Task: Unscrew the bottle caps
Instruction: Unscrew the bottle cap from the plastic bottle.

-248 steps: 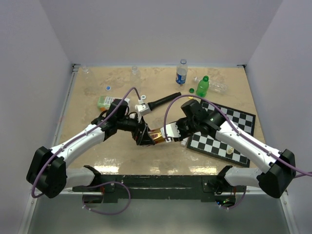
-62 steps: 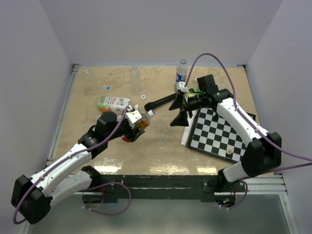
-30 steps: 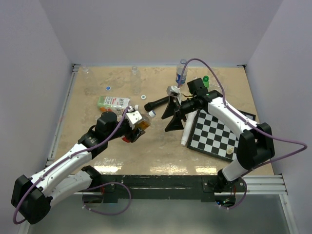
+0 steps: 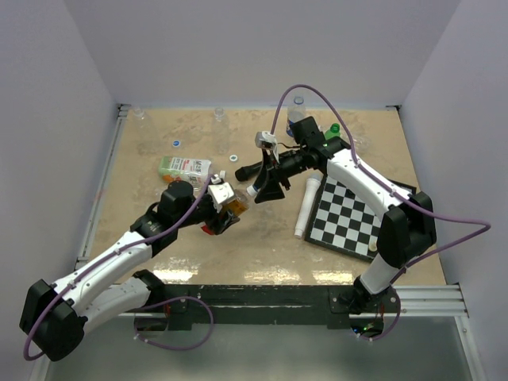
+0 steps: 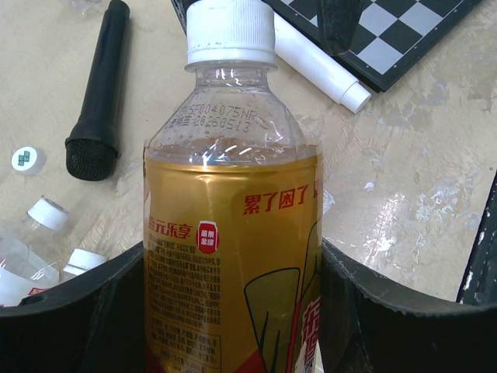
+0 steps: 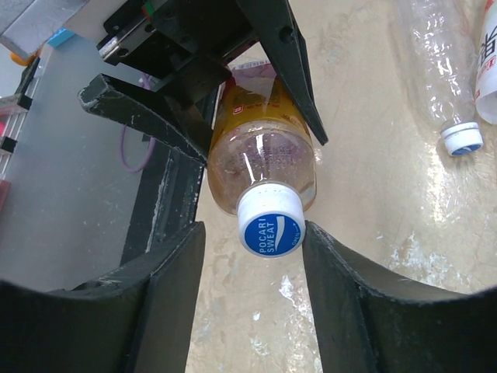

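Note:
An amber bottle (image 5: 233, 194) with a red-yellow label is tilted up off the table, and my left gripper (image 5: 233, 260) is shut on its body. In the top view the bottle (image 4: 236, 203) points toward the right arm. Its cap (image 6: 269, 223) is white with a blue printed top. The cap sits between the fingers of my right gripper (image 6: 252, 233), which is open. The right finger (image 6: 326, 256) touches the cap's side, while the left finger (image 6: 175, 264) stands a little apart from it. From the left wrist the cap (image 5: 231, 31) shows as plain white.
A black microphone (image 4: 262, 165), a white tube (image 4: 305, 206) and a chessboard (image 4: 357, 214) lie right of centre. A green bottle (image 4: 332, 131) and a blue-labelled bottle (image 4: 295, 111) stand at the back. A green-labelled bottle (image 4: 184, 167) and loose caps (image 4: 175, 144) lie to the left. A clear bottle (image 6: 439, 62) lies nearby.
My right arm has swung left to the held bottle, and its jaws are closing around the cap. The left arm and its bottle have barely moved.

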`<state>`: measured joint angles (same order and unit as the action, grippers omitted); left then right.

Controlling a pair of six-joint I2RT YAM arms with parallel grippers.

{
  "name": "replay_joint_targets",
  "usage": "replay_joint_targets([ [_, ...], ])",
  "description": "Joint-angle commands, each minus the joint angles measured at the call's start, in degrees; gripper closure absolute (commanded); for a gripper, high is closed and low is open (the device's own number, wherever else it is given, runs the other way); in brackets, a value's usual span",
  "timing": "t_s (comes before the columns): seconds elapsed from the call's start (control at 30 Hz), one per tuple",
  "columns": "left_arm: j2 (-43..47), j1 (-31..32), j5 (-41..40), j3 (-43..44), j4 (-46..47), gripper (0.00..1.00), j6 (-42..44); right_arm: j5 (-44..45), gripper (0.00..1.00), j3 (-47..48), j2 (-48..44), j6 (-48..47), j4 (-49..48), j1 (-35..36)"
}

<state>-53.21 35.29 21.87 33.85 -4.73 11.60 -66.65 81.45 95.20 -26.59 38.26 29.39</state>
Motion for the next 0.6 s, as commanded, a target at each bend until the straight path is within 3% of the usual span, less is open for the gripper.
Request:
replay_joint_targets([
  [0.0,0.04,0.22,1.34,-0.53,3.15,1.0,0.53,0.47,0.46,2.22,-0.72,1.28,-1.17,0.67],
  [0.1,0.04,0.13,1.42,-0.62,3.24,1.0,0.53,0.73,0.51,2.22,-0.72,1.36,-1.26,0.67],
  [0.4,-0.05,0.13,1.69,-0.62,3.15,1.0,0.45,1.61,0.48,2.75,-0.8,1.63,-1.87,0.67],
  [0.43,0.04,0.22,1.69,-0.71,3.15,1.0,0.53,1.7,0.51,2.84,-0.89,1.72,-1.87,0.67],
  [0.57,0.04,0.13,1.77,-0.71,3.15,1.0,0.53,2.23,0.79,3.1,-0.89,0.49,-1.09,0.67],
])
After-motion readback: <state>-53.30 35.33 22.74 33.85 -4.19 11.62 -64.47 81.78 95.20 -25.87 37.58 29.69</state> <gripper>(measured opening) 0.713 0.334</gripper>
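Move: The cap of the bottle in the left gripper is almost between the open right fingers, about 2 cm to the left of the right hand point, 1 cm ahead and level with it. From the left hand this cap lies some 6 cm ahead, 8 cm to the right and about 4 cm above. From the right hand, the microphone is on the table roughly 20 cm ahead and 2 cm to the right, the white tube 6 cm ahead and 17 cm to the right, both some 20 cm below. Shut the right fingers on the white bottle cap from either side, from a bit over half open to about a third, pausing partway, then pinch it; ease that hand barely 0.5 cm forward to centre on the cap, with its wrist angle kept. Hold the left gripper in place, still gripping the bottle body with the cap pointed at the right hand. ##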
